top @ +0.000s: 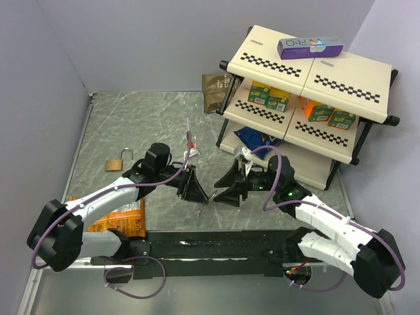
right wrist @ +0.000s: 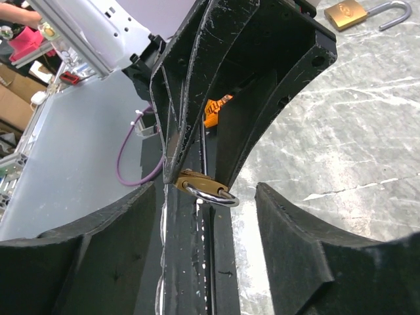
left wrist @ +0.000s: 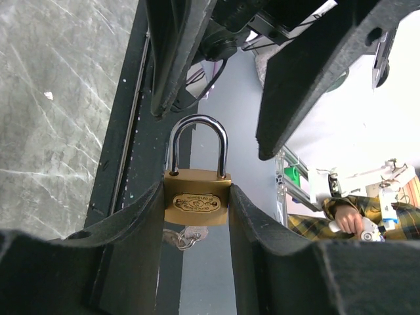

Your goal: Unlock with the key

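My left gripper (left wrist: 195, 194) is shut on a brass padlock (left wrist: 195, 205), its fingers pressing the body's two sides. The silver shackle (left wrist: 197, 141) is closed and points away from the wrist. The key (left wrist: 192, 233), tiny and silvery, shows just under the padlock's underside with its wire ring (left wrist: 181, 242); its blade is hidden. In the top view the two grippers face each other above the table's near edge, the left gripper (top: 199, 191) and the right gripper (top: 226, 195). My right gripper (right wrist: 202, 197) stands open, with the padlock (right wrist: 197, 184) just beyond its fingertips, touching neither.
A second brass padlock (top: 118, 162) with its shackle swung open lies on the marble table (top: 144, 125) at the left. An orange packet (top: 125, 220) lies beside the left arm. A checkered shelf rack (top: 308, 85) with boxes stands at the back right, a brown pouch (top: 213, 88) beside it.
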Controlling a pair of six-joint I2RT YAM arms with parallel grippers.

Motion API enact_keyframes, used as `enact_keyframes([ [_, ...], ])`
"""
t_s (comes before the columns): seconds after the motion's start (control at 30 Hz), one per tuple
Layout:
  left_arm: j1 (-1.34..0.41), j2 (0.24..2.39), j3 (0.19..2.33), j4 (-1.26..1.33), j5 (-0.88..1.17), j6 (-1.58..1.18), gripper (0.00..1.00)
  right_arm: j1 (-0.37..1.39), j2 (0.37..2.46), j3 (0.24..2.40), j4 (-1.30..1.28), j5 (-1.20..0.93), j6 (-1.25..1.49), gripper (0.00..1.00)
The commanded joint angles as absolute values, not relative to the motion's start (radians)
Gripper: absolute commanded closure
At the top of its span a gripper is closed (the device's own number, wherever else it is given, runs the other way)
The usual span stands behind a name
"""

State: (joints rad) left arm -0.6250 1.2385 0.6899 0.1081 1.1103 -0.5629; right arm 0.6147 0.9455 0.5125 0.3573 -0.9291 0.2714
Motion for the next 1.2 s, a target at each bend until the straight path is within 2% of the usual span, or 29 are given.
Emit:
enact_keyframes([
  [0.0, -0.62, 1.212, 0.687, 0.161, 1.163, -0.551, 0.99, 0.615, 0.948, 0.529, 0.425, -0.965, 0.27, 0.33],
  [0.33, -0.618, 1.207, 0.678, 0.195, 1.175, -0.574, 0.99, 0.615, 0.953, 0.508, 0.474, -0.985, 0.298, 0.46],
  [0.7, -0.618, 1.201, 0.672, 0.207, 1.183, -0.581, 0.99, 0.621, 0.989, 0.505, 0.485, -0.996, 0.295, 0.46],
  [1.17, -0.618, 1.203, 0.673, 0.202, 1.177, -0.577, 0.99, 0.627, 1.002, 0.491, 0.543, -0.962, 0.344, 0.73],
])
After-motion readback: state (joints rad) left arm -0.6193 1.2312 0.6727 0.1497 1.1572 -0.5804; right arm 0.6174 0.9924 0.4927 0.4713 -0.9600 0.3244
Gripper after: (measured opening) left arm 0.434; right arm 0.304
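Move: The padlock's shackle sits between the right hand's spread fingertips, about 2 cm to the left of that hand's point and level with it. From the left hand, which still grips the brass body, it is roughly 4 cm to the right, 1 cm back and 1 cm lower. A second, open padlock lies on the table some 20 cm ahead, 33 cm left and 20 cm below the left hand; the orange bag is about 37 cm left of that hand, level fore and aft and 20 cm down. The right fingertips close in on the shackle from either side, narrowing from wide to about a third open in two stages, until they stand right beside its bow and seem to touch it. That hand barely shifts, bobbing within about 1 cm and easing half a centimetre left, while the left hand keeps the body pinched nearly still. ##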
